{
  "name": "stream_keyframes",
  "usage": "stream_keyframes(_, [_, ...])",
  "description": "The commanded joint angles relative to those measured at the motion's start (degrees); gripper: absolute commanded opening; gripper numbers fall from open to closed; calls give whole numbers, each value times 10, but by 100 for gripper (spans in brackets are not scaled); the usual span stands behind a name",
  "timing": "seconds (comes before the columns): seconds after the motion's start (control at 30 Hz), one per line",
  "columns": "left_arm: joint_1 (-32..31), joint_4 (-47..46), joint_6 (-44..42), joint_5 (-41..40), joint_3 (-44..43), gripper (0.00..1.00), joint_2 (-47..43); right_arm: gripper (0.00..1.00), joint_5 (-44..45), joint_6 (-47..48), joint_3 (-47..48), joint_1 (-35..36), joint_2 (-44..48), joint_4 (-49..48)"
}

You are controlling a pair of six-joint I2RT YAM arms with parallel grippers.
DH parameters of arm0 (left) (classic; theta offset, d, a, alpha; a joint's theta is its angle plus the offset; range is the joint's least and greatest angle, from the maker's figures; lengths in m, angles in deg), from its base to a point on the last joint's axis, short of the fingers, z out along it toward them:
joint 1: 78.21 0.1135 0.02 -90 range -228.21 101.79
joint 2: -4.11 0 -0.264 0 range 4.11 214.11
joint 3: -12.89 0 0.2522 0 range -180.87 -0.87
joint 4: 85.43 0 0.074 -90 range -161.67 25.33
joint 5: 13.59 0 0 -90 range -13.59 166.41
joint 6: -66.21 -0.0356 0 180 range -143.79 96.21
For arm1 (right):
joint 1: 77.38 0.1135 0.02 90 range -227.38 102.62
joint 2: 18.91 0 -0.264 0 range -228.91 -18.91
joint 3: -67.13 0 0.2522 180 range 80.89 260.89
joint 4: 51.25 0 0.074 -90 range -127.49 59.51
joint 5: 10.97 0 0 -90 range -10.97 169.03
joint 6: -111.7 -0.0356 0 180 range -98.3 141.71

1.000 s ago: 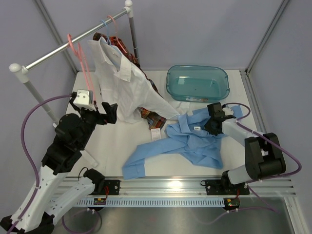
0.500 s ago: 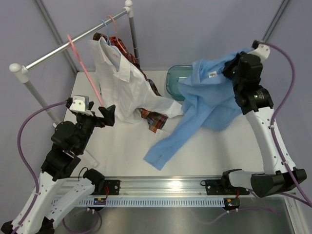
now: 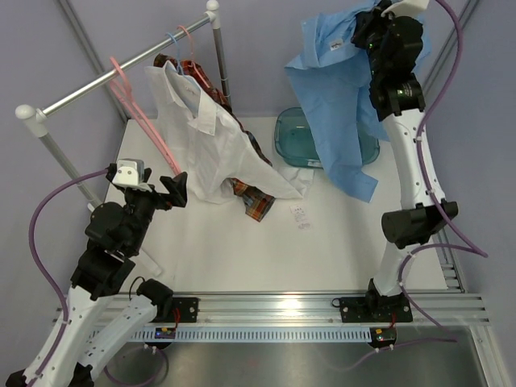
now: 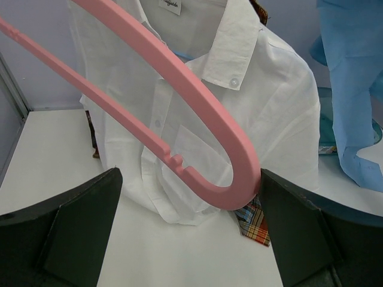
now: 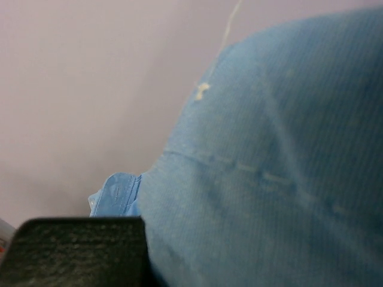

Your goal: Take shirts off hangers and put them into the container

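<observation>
My right gripper (image 3: 364, 34) is raised high at the back right, shut on the light blue shirt (image 3: 339, 97) near its collar. The shirt hangs down in front of the teal container (image 3: 292, 139) and fills about the right half of the right wrist view (image 5: 269, 179), with the wall at the left. My left gripper (image 3: 176, 189) stands open around the lower end of a pink hanger (image 4: 179, 89), whose curved end touches the right finger (image 4: 305, 227). The white shirt (image 3: 210, 137) hangs from the rail on its hanger. The plaid shirt (image 3: 251, 201) shows beneath its hem, and again in the left wrist view (image 4: 254, 221).
A silver rail (image 3: 105, 81) on two posts crosses the back left, with a light blue hanger (image 3: 172, 42) and a pink hanger (image 3: 188, 39) hooked near its right end. A small white tag (image 3: 299, 214) lies on the table.
The right arm has lifted the light blue shirt from the table to high above the container. The left arm drew back slightly, and the pink hanger now slants between its open fingers.
</observation>
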Motion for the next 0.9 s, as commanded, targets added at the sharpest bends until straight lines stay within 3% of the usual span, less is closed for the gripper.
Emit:
stream_keyframes(0.0, [7,-39,-2,-4,4,99,-3,0,-39,28,47,3,-48,-104])
stream_keyframes(0.17, [15,-39,0,-4,7,99,-3,0,-25,21,43,3,-98,-101])
stream_keyframes(0.37, [18,-41,0,-3,10,99,-7,0,15,-22,-213,1,-65,-189])
stream_keyframes(0.53, [20,-40,1,-1,13,99,-9,0,31,-87,-305,-11,-90,-153])
stream_keyframes(0.6, [22,-40,1,-1,12,99,-10,0,29,-107,-301,-13,-124,-113])
stream_keyframes(0.63, [23,-40,2,-1,12,99,-11,0,24,-114,-289,-16,-142,-48])
stream_keyframes(0.8, [24,-40,2,2,14,99,-10,0,-38,-195,-154,-36,-280,168])
stream_keyframes(0.87, [24,-41,3,2,14,99,-10,1,-54,-206,-119,-42,-312,201])
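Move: The right gripper holds the bunched blue shirt high up; the container's middle lies about 8 cm ahead of it, 3 cm to its left and some 51 cm below. The end of the white shirt's sleeve lies roughly 8 cm back, 12 cm left and 55 cm down, and the paper tag some 21 cm back, 13 cm left and 56 cm down. From the left hand the container is about 36 cm ahead, 53 cm right and 31 cm down. Keep the right gripper shut on the blue shirt and swing it on forward about 10 cm over the container, then bring it nearly straight down, some 45 cm in all, tipping the fingers downward by about 50 degrees as you lower the shirt. Don't let go yet. ##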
